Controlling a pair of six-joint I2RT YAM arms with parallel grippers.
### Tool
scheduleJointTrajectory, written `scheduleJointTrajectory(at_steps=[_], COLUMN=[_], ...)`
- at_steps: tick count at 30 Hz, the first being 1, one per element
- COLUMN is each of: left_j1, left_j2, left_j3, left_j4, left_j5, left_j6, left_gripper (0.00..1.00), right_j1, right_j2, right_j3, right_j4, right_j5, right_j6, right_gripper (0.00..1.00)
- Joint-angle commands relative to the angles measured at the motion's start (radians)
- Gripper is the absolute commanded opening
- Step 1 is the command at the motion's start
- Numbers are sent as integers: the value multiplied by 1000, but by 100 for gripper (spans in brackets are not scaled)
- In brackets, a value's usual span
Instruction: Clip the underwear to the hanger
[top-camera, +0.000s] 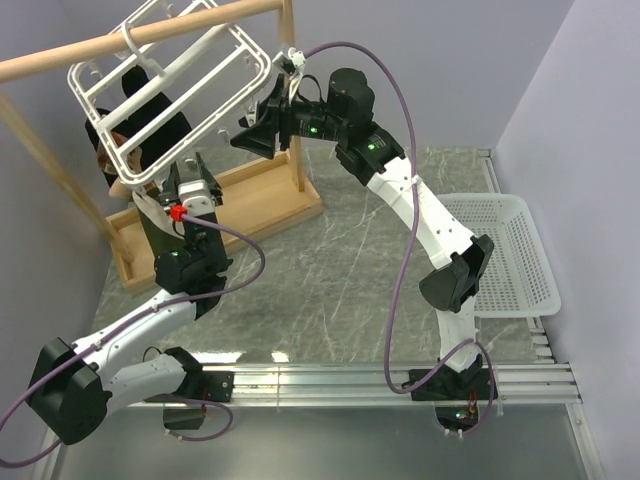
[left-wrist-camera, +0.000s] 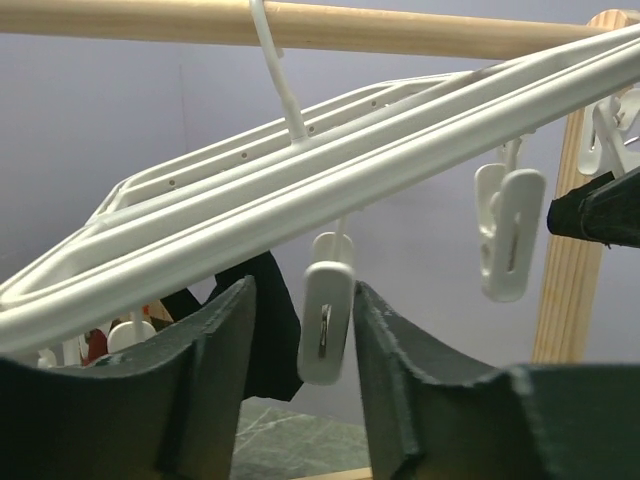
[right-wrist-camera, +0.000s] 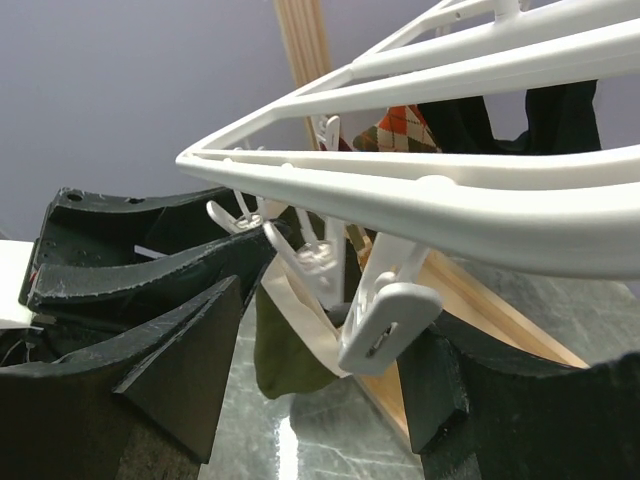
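The white hanger (top-camera: 262, 70) hangs tilted from the wooden rail. My left gripper (top-camera: 193, 175) points up at its lower edge. In the left wrist view the left gripper (left-wrist-camera: 305, 290) is open around a dangling white clip (left-wrist-camera: 326, 320); a gap shows on the clip's left side, and the right pad is close against it. My right gripper (top-camera: 250, 135) is at the hanger's right edge, open. In the right wrist view another clip (right-wrist-camera: 385, 320) lies next to the right finger of that gripper (right-wrist-camera: 335, 315). The olive underwear (right-wrist-camera: 285, 350), with a cream band, hangs from a clip further back.
The wooden rail (top-camera: 150, 35) and its post (left-wrist-camera: 570, 280) stand on a wooden base (top-camera: 250, 205). A black garment with argyle patches (top-camera: 140, 110) hangs on the frame's far side. A white mesh basket (top-camera: 510, 250) sits at the right of the marble table.
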Motion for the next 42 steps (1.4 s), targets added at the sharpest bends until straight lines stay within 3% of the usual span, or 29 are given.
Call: scheduleJointTrajectory(at_steps=[1, 4, 10, 21, 26, 38, 42], left_j1=[8, 10, 16, 22, 24, 28, 31], left_j2=[-8, -15, -48, -98, -114, -112, -117], left_j3=[34, 31, 21, 1, -6, -8, -14], left_j4=[4, -19, -96, -212, -249, -252, -258], left_j5=[11, 23, 64, 181, 218, 224, 235], left_j6=[-13, -24, -64, -97, -96, -100, -108], left_gripper=[48, 35, 21, 16, 14, 13, 13], right_j1=[0, 3, 9, 59, 59, 49, 50], right_j2=[-3, 3, 32, 38, -12, -129, -106], right_j3=[32, 40, 87, 101, 34, -117, -48], right_j4=[27, 38, 73, 9, -11, -22, -4], right_j5=[10, 0, -37, -99, -83, -31, -33], right_j6=[-5, 5, 37, -74, -105, -36, -18], right_gripper=[68, 67, 62, 58, 55, 47, 47])
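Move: The near clip on the hanger's front edge hangs right at the left hand's open fingertips, barely 1 cm ahead and 1 cm above; the underwear's waistband hangs about 5 cm back, 7 cm left and 8 cm below. From the right hand the near clip lies some 12 cm left, 4 cm back and 3 cm lower, while the end clip sits between its fingers, about 2 cm left, level fore and aft. Left fingers pinch the near clip, shifting 3 cm right; right hand narrows, backing and sinking 5 cm towards it. ##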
